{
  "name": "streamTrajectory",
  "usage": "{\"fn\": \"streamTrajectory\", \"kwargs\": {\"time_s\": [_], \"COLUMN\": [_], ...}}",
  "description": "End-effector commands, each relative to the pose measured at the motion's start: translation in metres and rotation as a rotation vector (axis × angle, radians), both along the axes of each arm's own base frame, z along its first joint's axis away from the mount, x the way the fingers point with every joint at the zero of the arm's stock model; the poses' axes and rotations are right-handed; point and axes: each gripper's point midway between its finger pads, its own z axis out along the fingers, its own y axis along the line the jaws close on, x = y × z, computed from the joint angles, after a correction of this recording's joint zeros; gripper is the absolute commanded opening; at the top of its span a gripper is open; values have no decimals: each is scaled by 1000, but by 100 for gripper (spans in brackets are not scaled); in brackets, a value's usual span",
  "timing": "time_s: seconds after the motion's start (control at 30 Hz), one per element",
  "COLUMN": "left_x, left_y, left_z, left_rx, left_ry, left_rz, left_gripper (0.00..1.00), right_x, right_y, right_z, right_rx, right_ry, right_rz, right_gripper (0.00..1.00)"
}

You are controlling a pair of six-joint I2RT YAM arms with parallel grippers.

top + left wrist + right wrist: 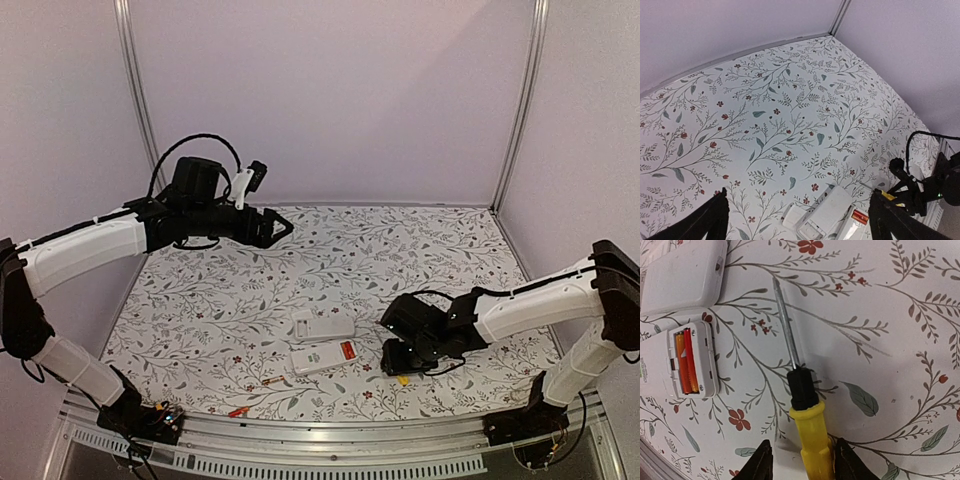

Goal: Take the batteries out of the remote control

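Note:
The white remote control (318, 360) lies face down near the front of the table. Its open compartment holds two red-orange batteries (685, 361), also seen as a red patch in the top view (347, 350) and in the left wrist view (860, 216). My right gripper (802, 460) is low on the table just right of the remote. Its fingers straddle the yellow handle of a screwdriver (812, 435); the right finger touches the handle, while a gap shows at the left finger. My left gripper (280, 228) hangs high over the back left, wide open and empty.
A second white flat body (322, 326) lies just behind the remote, with a small white cover (792, 216) beside it. A slim gold-and-red stick (271, 381) and a small red piece (238, 411) lie near the front edge. Walls enclose the flowered table.

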Motion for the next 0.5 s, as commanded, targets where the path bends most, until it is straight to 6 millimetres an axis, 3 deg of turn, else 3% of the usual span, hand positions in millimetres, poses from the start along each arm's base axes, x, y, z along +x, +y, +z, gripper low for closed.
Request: {"fn": "streamTrajectory", "kwargs": {"time_s": [0.0,0.33,0.47], "left_x": [-2,-8,-19], "left_y": [2,-10,-23], "left_z": [5,-7,-7], "left_rx": [-16,-34,-51], "left_ry": [-5,42,41], "left_rz": [8,-31,-89], "left_gripper": [97,94,94], "right_x": [-2,18,26], "right_y": [3,9,25], "right_z": [-6,7,32], "right_rx": [-51,-102,2], "right_ry": [-2,-76,-141], "right_rz": [9,-41,-15], "right_gripper": [39,13,5]}}
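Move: Nearly astride the yellow handle, the right hand is down at table level with the screwdriver's middle about 4 cm ahead and 1 cm to its left. The remote with batteries lies some 14 cm left and 4 cm ahead. The second remote is around 13 cm left and 10 cm ahead. From the raised left hand, the screwdriver is roughly 14 cm back, 19 cm right and 24 cm below. Closing on the yellow handle, the right hand's half-open fingers come almost shut and pinch the screwdriver between their tips. While closing, the hand shifts about 1 cm left, then about 1.5 cm forward, staying at table level with the fingers pointing steeply down. ##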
